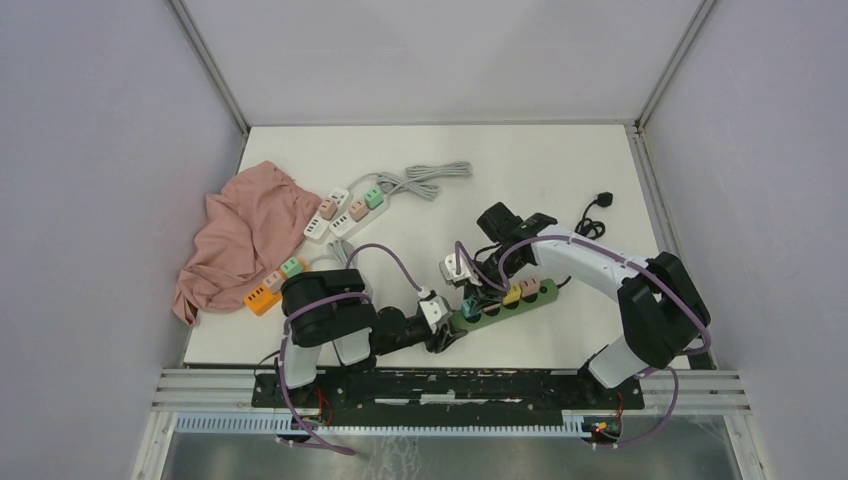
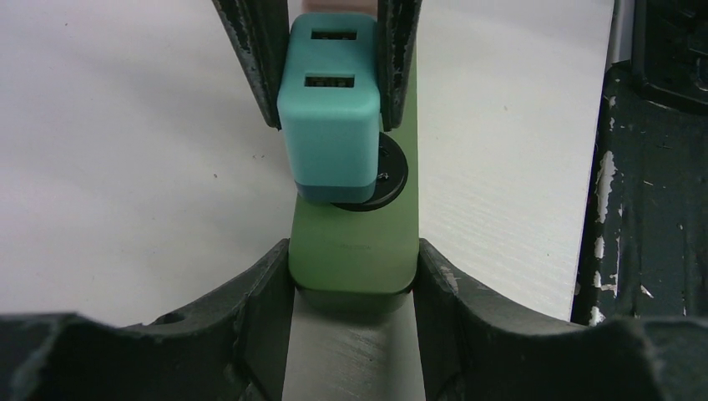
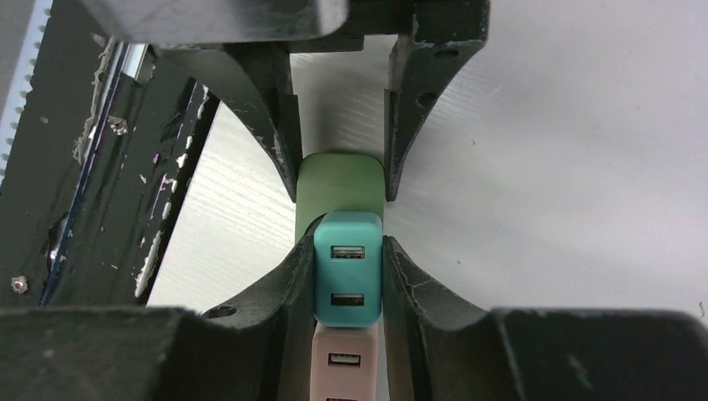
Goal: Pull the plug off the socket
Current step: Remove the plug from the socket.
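A green socket strip (image 1: pixel 505 298) lies near the table's front edge and carries teal, pink and yellow plugs. My left gripper (image 1: pixel 452 328) is shut on the strip's bare near end; in the left wrist view that gripper (image 2: pixel 353 259) clamps the green body (image 2: pixel 355 230) on both sides. My right gripper (image 1: pixel 473 297) is shut on the teal plug (image 3: pixel 348 288), one finger on each side of it (image 3: pixel 348 251). The teal plug (image 2: pixel 330 125) has its base over a round black socket (image 2: pixel 391 177). I cannot tell whether its prongs are still in. The pink plug (image 3: pixel 342 372) stands right behind it.
A pink cloth (image 1: pixel 240 235) lies at the left. Beside it are white strips with plugs (image 1: pixel 345 210) and an orange one (image 1: pixel 262 297). A grey cable (image 1: pixel 430 178) and a black cord (image 1: pixel 598 205) lie further back. The black base rail (image 1: pixel 500 385) borders the near edge.
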Tool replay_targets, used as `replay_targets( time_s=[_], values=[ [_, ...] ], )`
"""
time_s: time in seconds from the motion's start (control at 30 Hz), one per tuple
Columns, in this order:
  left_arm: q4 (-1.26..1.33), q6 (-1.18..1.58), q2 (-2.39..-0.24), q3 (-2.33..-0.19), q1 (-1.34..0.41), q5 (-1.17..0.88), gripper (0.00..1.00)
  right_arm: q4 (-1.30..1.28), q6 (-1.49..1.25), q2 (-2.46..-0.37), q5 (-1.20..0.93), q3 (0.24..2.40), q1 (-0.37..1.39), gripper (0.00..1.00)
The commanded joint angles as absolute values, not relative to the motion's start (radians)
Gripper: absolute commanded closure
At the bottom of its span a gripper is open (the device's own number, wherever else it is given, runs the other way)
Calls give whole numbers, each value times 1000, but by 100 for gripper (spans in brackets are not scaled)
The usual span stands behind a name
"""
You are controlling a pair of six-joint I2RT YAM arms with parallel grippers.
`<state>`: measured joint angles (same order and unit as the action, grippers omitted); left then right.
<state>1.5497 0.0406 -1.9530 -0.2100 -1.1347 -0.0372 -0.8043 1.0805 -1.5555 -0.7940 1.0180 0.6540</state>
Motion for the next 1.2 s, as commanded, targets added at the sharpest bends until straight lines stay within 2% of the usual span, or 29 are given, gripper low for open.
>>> replay_targets(
  time_s=[0.0,0.1,0.27,0.6,0.63,0.8,0.87,1.0,1.17],
  values=[
    [1649,48,-1982,-176,-1125,-2,97,-986,1260,-1515,-1047,1100,657,100],
    [1648,52,-1979,-176,-1125,-1,97,-966,1223,-1522,-1057,1104,708,100],
    [1648,56,-1978,-175,-1124,-2,97,-785,995,-1511,-1028,1096,754,100],
    [1648,60,-1956,-170,-1124,13,95,-916,1087,-1493,-998,1145,655,100],
    [1648,63,-1951,-169,-1124,14,91,-931,1098,-1492,-1005,1150,639,100],
    [1649,104,-1908,-161,-1125,41,41,-974,1099,-1481,-1026,1176,583,100],
    [1646,122,-1885,-151,-1124,55,28,-978,1086,-1475,-1037,1182,561,100],
    [1628,137,-1824,-137,-1125,67,16,-978,1046,-1462,-1068,1195,514,100],
    [1419,158,-1685,-162,-1124,51,14,-967,993,-1447,-1120,1204,443,100]
  ],
)
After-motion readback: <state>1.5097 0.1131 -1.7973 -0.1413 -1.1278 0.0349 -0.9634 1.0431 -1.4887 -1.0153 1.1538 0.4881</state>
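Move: The teal plug is already pinched between the right fingers, its middle about 1 cm below that hand, and its socket is about 4 cm below and 1 cm nearer the base. The first pink plug lies some 4 cm right of the hand, 1 cm ahead and 2 cm lower, and the yellow plug about 8 cm right and 3 cm ahead. From the left hand, holding the green strip's end, the teal plug is about 4 cm right, 2 cm ahead and 4 cm up. The teal plug comes out of its socket in the right hand's continuing pinch: quickly up, back and left by about 5 cm, then forward, right and farther up, to some 7.5 cm above the start, the hand tipping up slightly. The left hand holds the green strip down meanwhile, then opens, drawing left and up off the strip's end. ##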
